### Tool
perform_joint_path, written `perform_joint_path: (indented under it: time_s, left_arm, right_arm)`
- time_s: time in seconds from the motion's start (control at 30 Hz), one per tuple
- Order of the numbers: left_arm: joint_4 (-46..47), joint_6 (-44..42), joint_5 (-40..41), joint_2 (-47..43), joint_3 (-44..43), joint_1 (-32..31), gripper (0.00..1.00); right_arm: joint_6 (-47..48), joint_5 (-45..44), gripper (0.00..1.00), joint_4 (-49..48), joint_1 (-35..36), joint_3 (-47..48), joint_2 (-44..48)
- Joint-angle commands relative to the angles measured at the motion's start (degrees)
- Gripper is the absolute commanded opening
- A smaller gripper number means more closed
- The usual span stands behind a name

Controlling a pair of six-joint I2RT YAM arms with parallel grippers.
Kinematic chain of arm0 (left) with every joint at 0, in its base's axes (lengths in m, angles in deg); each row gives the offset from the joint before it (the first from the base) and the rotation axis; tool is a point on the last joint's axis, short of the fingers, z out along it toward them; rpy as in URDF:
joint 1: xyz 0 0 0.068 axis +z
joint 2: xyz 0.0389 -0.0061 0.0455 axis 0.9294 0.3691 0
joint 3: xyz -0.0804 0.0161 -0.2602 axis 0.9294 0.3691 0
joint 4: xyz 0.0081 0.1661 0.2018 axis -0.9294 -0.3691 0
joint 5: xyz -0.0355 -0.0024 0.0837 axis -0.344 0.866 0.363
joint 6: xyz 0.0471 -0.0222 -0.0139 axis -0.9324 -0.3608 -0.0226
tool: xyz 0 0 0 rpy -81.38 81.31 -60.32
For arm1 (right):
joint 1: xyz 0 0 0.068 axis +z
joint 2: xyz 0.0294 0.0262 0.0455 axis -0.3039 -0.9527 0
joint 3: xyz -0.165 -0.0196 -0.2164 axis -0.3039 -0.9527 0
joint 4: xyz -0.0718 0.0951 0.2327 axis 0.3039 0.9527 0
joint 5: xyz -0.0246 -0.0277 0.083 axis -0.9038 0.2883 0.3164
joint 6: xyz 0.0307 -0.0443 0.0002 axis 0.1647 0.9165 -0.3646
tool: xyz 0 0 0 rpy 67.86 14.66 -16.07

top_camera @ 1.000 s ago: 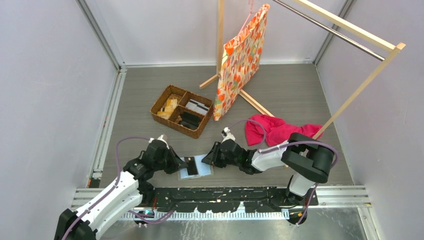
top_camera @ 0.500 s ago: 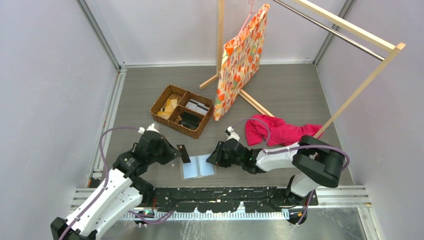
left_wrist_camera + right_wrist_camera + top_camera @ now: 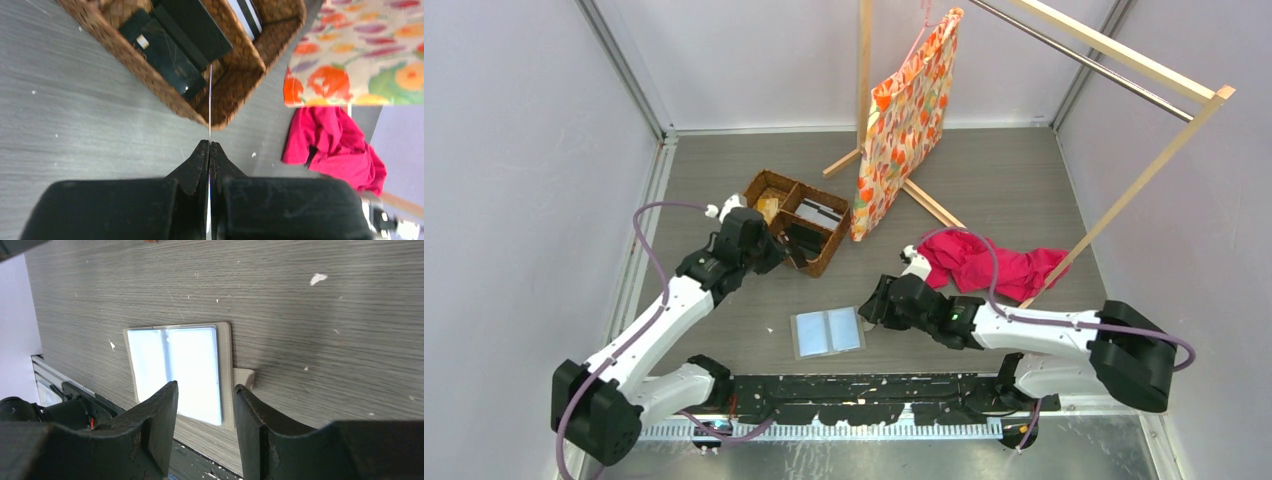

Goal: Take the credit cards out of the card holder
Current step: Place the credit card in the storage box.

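Observation:
The card holder (image 3: pixel 827 331) lies spread open on the floor, its pale blue sleeved panels facing up; the right wrist view shows it too, the card holder (image 3: pixel 172 365) with its grey-olive border. My right gripper (image 3: pixel 871 310) hovers just off its right edge, and in its own view the right gripper (image 3: pixel 205 386) is open with nothing between the fingers. My left gripper (image 3: pixel 769 250) is at the wicker basket's near corner. In its wrist view the left gripper (image 3: pixel 209 144) is shut on a credit card (image 3: pixel 210 100), seen edge-on as a thin line pointing at the basket.
The brown divided basket (image 3: pixel 742 205) holds dark cards and a striped one; its near wall (image 3: pixel 235 85) is right ahead of the left fingers. A red cloth (image 3: pixel 984 262) lies to the right. A floral bag (image 3: pixel 904 120) hangs from the wooden rack (image 3: pixel 1124 60).
My left gripper has carried the card from the card holder up and back to the basket. My right gripper has let go of the holder, widened and drawn back to the right.

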Motion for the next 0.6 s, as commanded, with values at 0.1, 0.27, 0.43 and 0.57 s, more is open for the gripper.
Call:
perform_joint_path:
  time_s: [0.1, 0.27, 0.43, 0.57]
  left_arm:
    - [14.09, 1.74, -0.26, 3.85, -0.54, 5.32, 0.01]
    - [24.32, 5.71, -0.82, 7.54, 2.87, 5.42, 0.01]
    - [25.56, 7.39, 1.14, 10.46, 3.61, 5.42, 0.01]
    - [27.85, 9.78, 4.32, 10.52, 7.18, 5.33, 0.01]
  right_arm:
    - [-0.22, -6.23, 0.51, 8.36, -0.34, -2.03, 8.21]
    - [-0.93, -7.38, 0.51, 10.65, -0.31, -2.99, 11.36]
    - [-0.88, -7.61, 0.52, 12.09, -0.31, -2.35, 12.01]
    - [-0.72, -7.62, 0.52, 12.07, -0.30, -1.91, 11.67]
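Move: The left hand has a card pinched edge-on. The storage box's black-card compartment lies about 12 cm ahead of this hand, 3 cm right and 12 cm below; the white-card compartment is roughly 20 cm ahead and 7 right, the gold-card one 20 ahead and 7 left. The open card holder lies some 11 cm back and 8 right. From the right hand, the black-card compartment is about 21 cm ahead, 15 left and slightly lower. Still pinching the card in shut fingers, the left hand carries it forward about 7 cm towards the black-card compartment, slowing and dipping some 2 cm at the end while turning roughly 10 degrees counter-clockwise. The empty right hand, fingers staying open, draws about 5 cm to the right, away from the card holder. ##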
